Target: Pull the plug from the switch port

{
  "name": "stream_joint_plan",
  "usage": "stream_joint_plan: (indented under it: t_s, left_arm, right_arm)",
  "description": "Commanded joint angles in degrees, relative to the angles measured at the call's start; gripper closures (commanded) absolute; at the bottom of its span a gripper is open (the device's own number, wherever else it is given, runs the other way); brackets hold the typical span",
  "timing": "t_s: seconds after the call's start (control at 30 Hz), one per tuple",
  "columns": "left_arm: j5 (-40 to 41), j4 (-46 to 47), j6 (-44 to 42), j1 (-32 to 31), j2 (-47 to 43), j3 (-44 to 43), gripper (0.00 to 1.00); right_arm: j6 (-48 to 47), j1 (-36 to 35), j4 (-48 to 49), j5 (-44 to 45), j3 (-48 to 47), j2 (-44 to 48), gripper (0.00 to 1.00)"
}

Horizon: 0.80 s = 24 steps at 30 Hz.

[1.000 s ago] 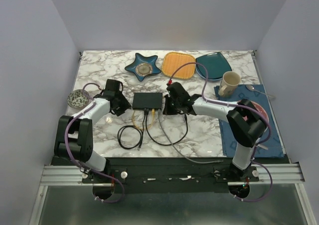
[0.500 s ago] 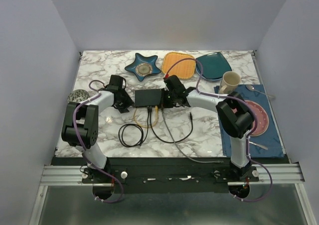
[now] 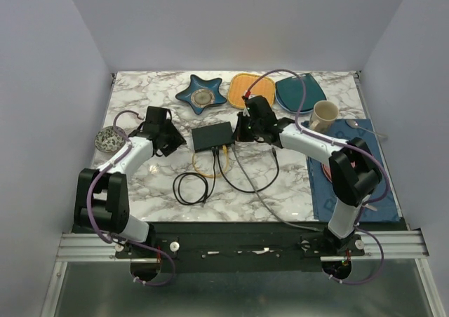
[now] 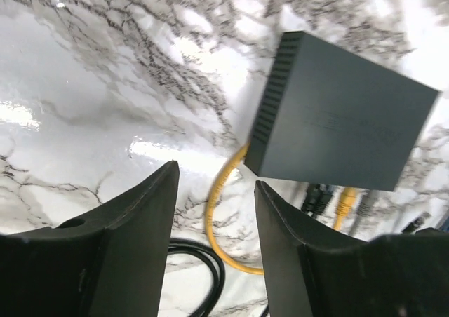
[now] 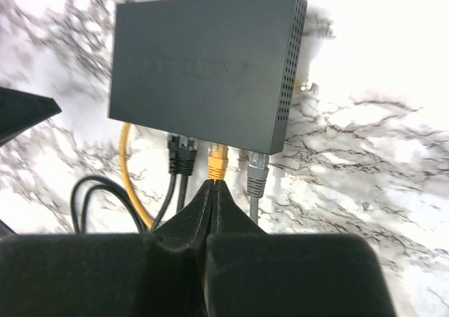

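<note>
The switch (image 3: 212,136) is a flat black box lying on the marble, with its ports on the near edge. In the right wrist view the switch (image 5: 203,64) holds two black plugs (image 5: 182,154), a yellow plug (image 5: 217,161) and a grey plug (image 5: 257,175). My right gripper (image 5: 212,184) is shut, its tips meeting just below the yellow plug; its cable is hidden behind the fingers. From above, the right gripper (image 3: 242,129) hangs at the switch's right end. My left gripper (image 3: 170,140) stands open left of the switch (image 4: 351,120), nothing between its fingers (image 4: 140,212).
A yellow cable loop (image 4: 221,219) and a black cable coil (image 3: 191,189) lie in front of the switch. A star dish (image 3: 201,95), orange plate (image 3: 251,91) and teal plate (image 3: 298,92) line the back. A mug (image 3: 325,116) stands by a blue mat (image 3: 351,191). A small bowl (image 3: 110,139) sits far left.
The switch has slid toward the back right and turned a little, dragging its cables. The right gripper moved back with it. The left gripper shifted slightly back.
</note>
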<state>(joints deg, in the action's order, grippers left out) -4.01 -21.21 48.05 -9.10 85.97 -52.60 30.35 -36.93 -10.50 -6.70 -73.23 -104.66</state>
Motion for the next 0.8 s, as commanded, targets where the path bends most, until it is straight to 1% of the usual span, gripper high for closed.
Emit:
stream_joint_plan:
  t_s: [0.0,0.1,0.2,0.33,0.4,0.47,0.77]
  left_arm:
    - [1.2,1.3,0.2,0.2,-2.4,1.5,0.42]
    - [-1.3,0.6,0.5,0.2,0.4,1.4,0.43]
    - [-3.5,1.3,1.1,0.1,2.3,2.1,0.43]
    - [-3.9,2.1,1.2,0.2,2.6,3.2,0.44]
    - [-3.9,2.1,1.1,0.1,2.4,3.6,0.43]
    - [-4.0,2.3,1.2,0.2,2.2,3.8,0.44]
    - [-3.5,2.0,0.7,0.1,-0.3,4.6,0.43]
  right_arm:
    - [-1.5,0.7,-3.4,6.2,-0.8,2.4,0.95]
    - [-0.8,1.8,-7.0,8.5,-2.0,0.5,0.97]
    - [-0.6,1.9,-8.0,9.7,-0.1,-1.2,0.98]
    - [0.4,1.9,-8.0,8.1,3.2,-2.7,0.98]
    - [0.8,1.7,-6.1,7.0,5.4,-3.1,0.98]
    - [0.9,0.5,-5.2,4.3,6.3,-3.4,0.98]
    - [3.3,-4.7,-3.1,2.2,8.8,-3.5,0.99]
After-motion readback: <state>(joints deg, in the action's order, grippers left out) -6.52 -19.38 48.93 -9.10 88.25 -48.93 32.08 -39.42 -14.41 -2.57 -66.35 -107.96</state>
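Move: The grey plug sits in the switch about 9 cm below the right hand, some 1 cm back and with no real offset sideways. The yellow plug is about 3 cm to the left of it and the paired black plugs about 6 cm to its left, both level with it. The switch's middle lies some 4 cm beyond the grey plug and 7 cm to its left. From the left hand the grey plug is about 17 cm right, 2 cm ahead and 6 cm below. Down and back: after a small rise forward and to the right, the right hand, fingers kept shut, drops about 8 cm net off the switch's corner, swinging right, then edging left towards the grey plug just above the table. Its fingers tip some 15 degrees steeper. The left hand, still open, settles about 3 cm lower and slightly back. ##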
